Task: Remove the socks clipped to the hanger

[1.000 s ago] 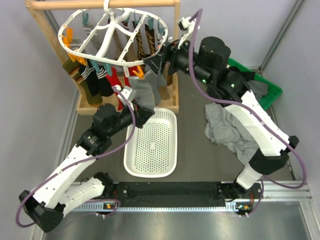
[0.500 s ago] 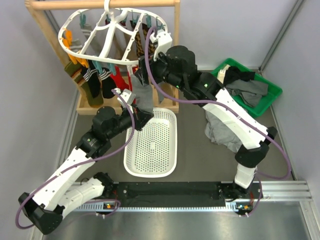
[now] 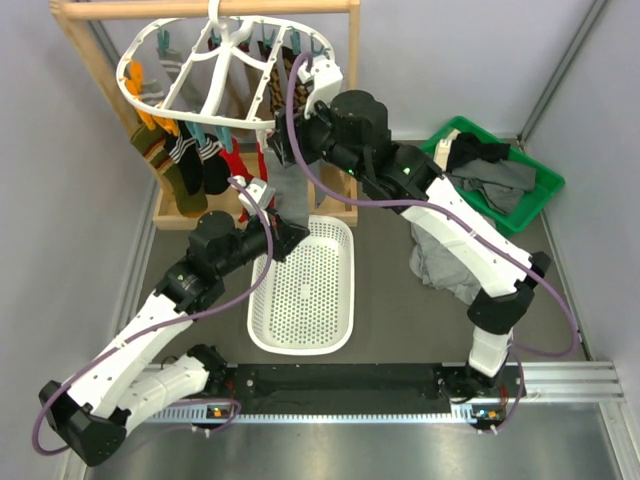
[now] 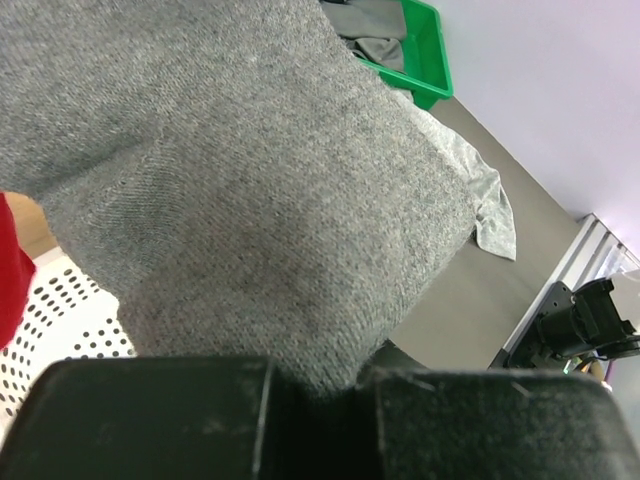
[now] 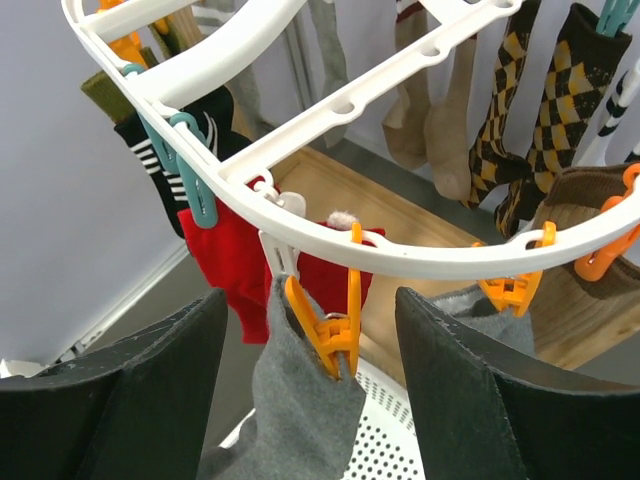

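Observation:
The white oval hanger (image 3: 125,75) hangs from the wooden rail with socks clipped round it. A grey sock (image 3: 285,187) hangs from its front rim. My left gripper (image 3: 292,232) is shut on that sock's lower end; the sock (image 4: 250,180) fills the left wrist view above the closed jaws (image 4: 320,385). My right gripper (image 5: 315,360) stands open on either side of the orange clip (image 5: 335,320) that pinches the grey sock's (image 5: 290,420) top to the hanger rim (image 5: 430,255). Behind hang a red sock (image 5: 225,260), argyle socks (image 5: 500,120) and a black striped sock (image 5: 150,150).
A white perforated basket (image 3: 252,320) lies on the table below the grey sock. A green bin (image 3: 540,185) with dark garments sits at the right, a heap of grey garments (image 3: 445,260) beside it. The wooden rail stand (image 3: 120,10) carries the hanger.
My right arm has moved a little left and down at the hanger's front rim, bringing the open jaws around the orange clip. The left gripper has kept its hold on the grey sock.

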`<state>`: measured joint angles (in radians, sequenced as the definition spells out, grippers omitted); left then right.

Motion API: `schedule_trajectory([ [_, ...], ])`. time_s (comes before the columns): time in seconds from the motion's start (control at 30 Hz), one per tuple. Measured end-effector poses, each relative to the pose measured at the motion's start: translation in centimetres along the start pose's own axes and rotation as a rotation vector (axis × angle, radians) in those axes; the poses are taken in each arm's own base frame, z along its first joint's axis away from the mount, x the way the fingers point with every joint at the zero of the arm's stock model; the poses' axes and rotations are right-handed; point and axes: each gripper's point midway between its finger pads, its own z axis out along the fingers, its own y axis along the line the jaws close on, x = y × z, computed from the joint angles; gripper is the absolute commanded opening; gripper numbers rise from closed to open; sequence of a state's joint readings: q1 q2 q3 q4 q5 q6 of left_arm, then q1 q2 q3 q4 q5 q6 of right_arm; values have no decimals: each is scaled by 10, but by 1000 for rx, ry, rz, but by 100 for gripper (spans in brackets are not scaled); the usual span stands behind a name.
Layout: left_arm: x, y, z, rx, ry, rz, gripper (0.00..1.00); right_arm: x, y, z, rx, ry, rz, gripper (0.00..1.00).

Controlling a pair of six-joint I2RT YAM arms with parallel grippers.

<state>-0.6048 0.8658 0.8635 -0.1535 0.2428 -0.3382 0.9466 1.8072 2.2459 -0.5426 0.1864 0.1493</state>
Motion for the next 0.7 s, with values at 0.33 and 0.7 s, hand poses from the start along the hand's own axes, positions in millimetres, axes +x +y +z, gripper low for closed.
schedule_trajectory([
  [0.33, 1, -1, 1, 4, 4, -4, 0, 19, 2, 21, 1, 27, -1, 38],
  [0.7, 10, 3, -1, -6, 24, -11, 0, 23, 0, 28, 14, 8, 7, 0],
])
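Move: The orange clip gripping the held gray sock sits just in front of the right hand's open fingers, about 2 cm ahead, 3 cm to the left and 2 cm lower; the white clip with the red sock is some 3 cm left of it, and a second orange clip about 4 cm farther out and 6 cm to its right. From the left hand, which already holds the sock's lower end, that first orange clip is roughly 11 cm ahead, 2 cm left and 14 cm up, while the white basket's middle is about 5 cm ahead, straight in line sideways and 28 cm below. The right hand, its attitude nearly unchanged, eases down, left and forward by about 3.5 cm in all so that its wide-open fingers come either side of the orange clip under the hanger's rim, then shuts them almost fully and pinches the two clip handles together. Meanwhile the left hand stays put below with its grip on the gray sock's lower end, only dipping about 1 cm right at the end. ##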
